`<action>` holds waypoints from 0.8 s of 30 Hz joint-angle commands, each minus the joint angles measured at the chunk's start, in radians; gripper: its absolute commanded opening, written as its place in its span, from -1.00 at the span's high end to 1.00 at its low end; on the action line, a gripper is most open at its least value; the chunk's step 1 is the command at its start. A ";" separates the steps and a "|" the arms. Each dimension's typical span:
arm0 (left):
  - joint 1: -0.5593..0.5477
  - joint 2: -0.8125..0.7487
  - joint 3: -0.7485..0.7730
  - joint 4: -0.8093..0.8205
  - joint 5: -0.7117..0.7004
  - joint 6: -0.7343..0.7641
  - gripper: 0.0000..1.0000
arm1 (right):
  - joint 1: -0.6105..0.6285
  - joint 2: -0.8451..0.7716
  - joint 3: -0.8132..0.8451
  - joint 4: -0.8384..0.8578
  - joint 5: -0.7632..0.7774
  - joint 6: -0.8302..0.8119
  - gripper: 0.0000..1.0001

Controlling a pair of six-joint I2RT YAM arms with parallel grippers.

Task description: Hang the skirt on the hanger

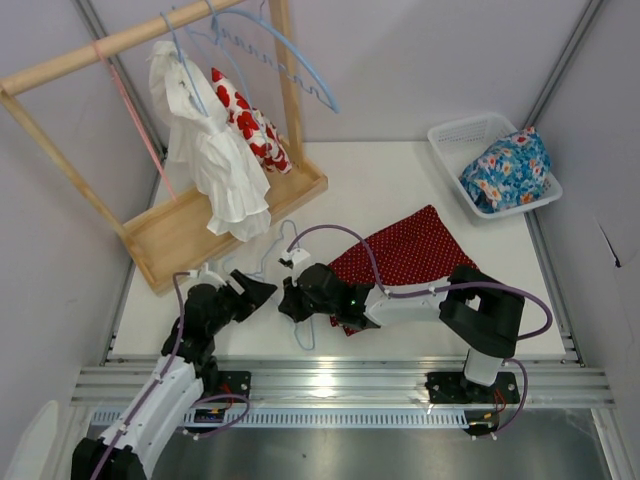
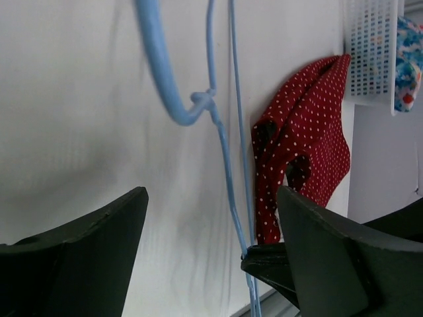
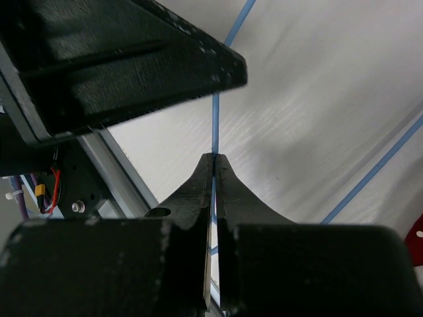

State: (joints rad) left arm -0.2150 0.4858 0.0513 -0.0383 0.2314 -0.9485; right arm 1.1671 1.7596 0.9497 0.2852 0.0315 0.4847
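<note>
The dark red dotted skirt (image 1: 410, 250) lies flat on the white table (image 1: 380, 190), right of centre; it also shows in the left wrist view as the skirt (image 2: 310, 132). The thin pale-blue hanger (image 1: 300, 338) is held up off the table at the skirt's left edge, its hook (image 2: 165, 72) pointing away. My right gripper (image 1: 288, 300) is shut on the hanger's wire (image 3: 214, 125); the right gripper (image 3: 214, 157) has its jaws pressed together on it. Just left of it, my left gripper (image 1: 262, 290) is open, and the left gripper (image 2: 211, 198) straddles the hanger wire (image 2: 228, 191) without touching it.
A wooden rack (image 1: 230, 215) at the back left carries a white garment (image 1: 215, 150), a white cloth with red blotches (image 1: 250, 125) and more hangers (image 1: 290, 55). At the back right a white basket (image 1: 455, 135) holds a blue floral garment (image 1: 508, 168).
</note>
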 commanded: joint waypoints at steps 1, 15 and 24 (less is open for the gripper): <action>-0.056 0.052 0.030 0.100 -0.027 0.025 -0.65 | 0.008 -0.022 0.011 0.069 -0.018 0.011 1.00; -0.208 0.102 0.028 0.132 -0.283 -0.078 0.10 | 0.009 -0.028 0.018 0.081 -0.099 -0.004 1.00; -0.213 0.125 0.050 0.193 -0.264 -0.065 0.94 | 0.003 -0.009 0.041 0.066 -0.151 -0.018 1.00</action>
State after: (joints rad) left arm -0.4194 0.6018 0.0566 0.0917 -0.0147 -1.0294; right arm 1.1702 1.7599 0.9489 0.3115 -0.0811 0.4778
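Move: The blue hanger's neck sits just ahead of the left fingers, some 3 cm out, 1 cm to the right and about a centimetre up. From the right fingers, already shut on the same hanger's arm, that neck is about 7 cm ahead, 4 cm left and 1 cm up. The skirt's middle lies roughly 34 cm right of the left hand, 6 cm ahead and 6 cm below. The hanger's arm right beside the neck ends up between the left fingertips: the left hand slips about 1.5 cm right while dipping nearly 2 cm, then rises again and edges forward some 1.5 cm, its wide-open fingers closing almost fully to pinch the wire. The right hand keeps its pinch and draws back about 2 cm, easing slightly left and turning some 5 degrees counter-clockwise. ##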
